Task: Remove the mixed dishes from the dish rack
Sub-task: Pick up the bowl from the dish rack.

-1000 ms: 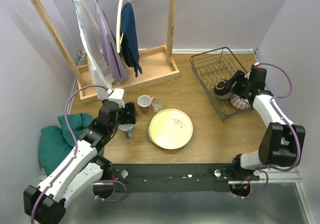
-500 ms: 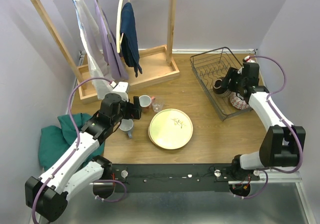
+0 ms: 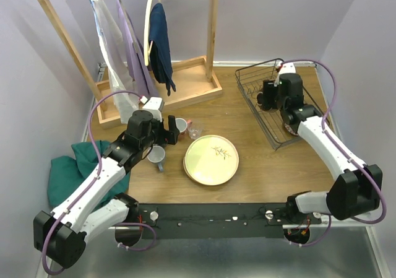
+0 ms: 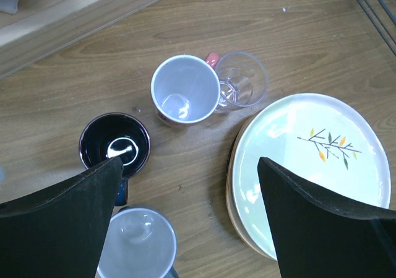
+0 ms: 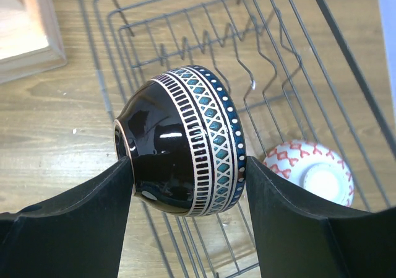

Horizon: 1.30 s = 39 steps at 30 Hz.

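Observation:
The dish rack [image 3: 255,109] stands at the table's back right; its wires [image 5: 204,43] fill the right wrist view. My right gripper [image 3: 266,96] [image 5: 189,166] hangs over it, shut on a dark bowl [image 5: 185,148] with white and teal bands, held on its side. A red-and-white bowl [image 5: 312,169] lies upside down in the rack. My left gripper [image 3: 172,133] [image 4: 185,216] is open above the table, holding nothing. Below it sit a white-lined mug [image 4: 184,89], a clear glass [image 4: 242,83], a dark mug [image 4: 116,148], a pale mug [image 4: 137,244] and a cream plate with a twig mark [image 4: 309,166] stacked on another plate.
A wooden clothes rack [image 3: 154,92] with hanging garments stands at the back left. A teal cloth [image 3: 71,166] lies on the table's front left corner. Purple walls close in on both sides.
My right arm has carried the dark bowl from the rack's near end toward its far left part. My left arm has shifted right and farther back, over the mugs.

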Tool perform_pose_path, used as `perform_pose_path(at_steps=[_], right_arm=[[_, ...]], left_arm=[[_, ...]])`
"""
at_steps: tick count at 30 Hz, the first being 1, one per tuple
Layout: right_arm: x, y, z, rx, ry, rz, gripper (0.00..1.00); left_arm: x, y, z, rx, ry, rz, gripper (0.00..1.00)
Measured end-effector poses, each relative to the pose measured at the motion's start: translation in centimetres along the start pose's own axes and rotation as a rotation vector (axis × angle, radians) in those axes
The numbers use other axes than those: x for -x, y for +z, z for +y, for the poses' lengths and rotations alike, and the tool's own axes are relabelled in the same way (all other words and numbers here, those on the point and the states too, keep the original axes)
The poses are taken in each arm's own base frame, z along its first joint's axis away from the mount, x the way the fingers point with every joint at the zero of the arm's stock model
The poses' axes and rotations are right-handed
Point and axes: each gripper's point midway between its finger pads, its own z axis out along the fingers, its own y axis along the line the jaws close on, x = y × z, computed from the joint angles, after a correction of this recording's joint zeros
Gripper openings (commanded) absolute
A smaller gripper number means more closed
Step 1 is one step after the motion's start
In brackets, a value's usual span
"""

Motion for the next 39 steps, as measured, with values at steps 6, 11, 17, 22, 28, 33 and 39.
perform_pose_path(at_steps=[6,11,17,22,28,33,39], right_arm=[[1.7,-1.7,3.2,0.037,-0.182,-0.082,0.36],[3.7,-4.0,6.6,0.114,-0.326,-0.196,0.36],[3.4,-6.7,11.6,0.236,-0.549,-0.315,0.38],[1.1,-7.7,15.1,0.329,-0.712,-0.355,0.38],[-0.1,-8.5,17.5,0.418,-0.796,-0.405,0.41],[-0.2,-9.4,18.5,0.483,-0.817,-0.451,0.41],[-0.8,-11.0,19.3,0.561,-0.859,-0.499,0.41]], left_arm=[[0.9,0.1,-0.3,-0.004,-0.003,-0.009,0.99],[1.5,0.3,-0.6,-0.007,-0.006,-0.011,0.99],[2.8,0.7,-1.1,-0.012,-0.007,-0.018,0.99],[4.1,1.0,-1.5,-0.016,-0.019,-0.026,0.99],[5.1,1.5,-2.7,-0.064,-0.014,-0.019,0.99],[4.5,1.7,-4.3,-0.184,0.111,0.014,0.99],[5.8,1.9,-7.3,-0.373,0.303,0.026,0.99]])
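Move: The right hand already holds the black bowl above the dish rack; the open left gripper is about 38 cm to its left, 13 cm back and 3 cm lower. The plate stack lies 21 cm left of the right hand, 24 cm back and 17 cm down; the glass is 28 cm left, 9 cm back. From the left hand, the black bowl is roughly 38 cm right, 13 cm ahead and 3 cm higher; the red mug is 6 cm ahead, 4 cm right and 12 cm below. Keeping its pinch on the black bowl, the right hand sweeps some 20 cm left and 9 cm back, off the rack towards the left gripper, arching up about 6 cm before sinking part-way, while its wrist swings round counter-clockwise by about 50 degrees and tilts. The left hand, fingers still wide open, first rises and eases forward, then swings right towards the black bowl, turning clockwise and still climbing, with no touch yet. ##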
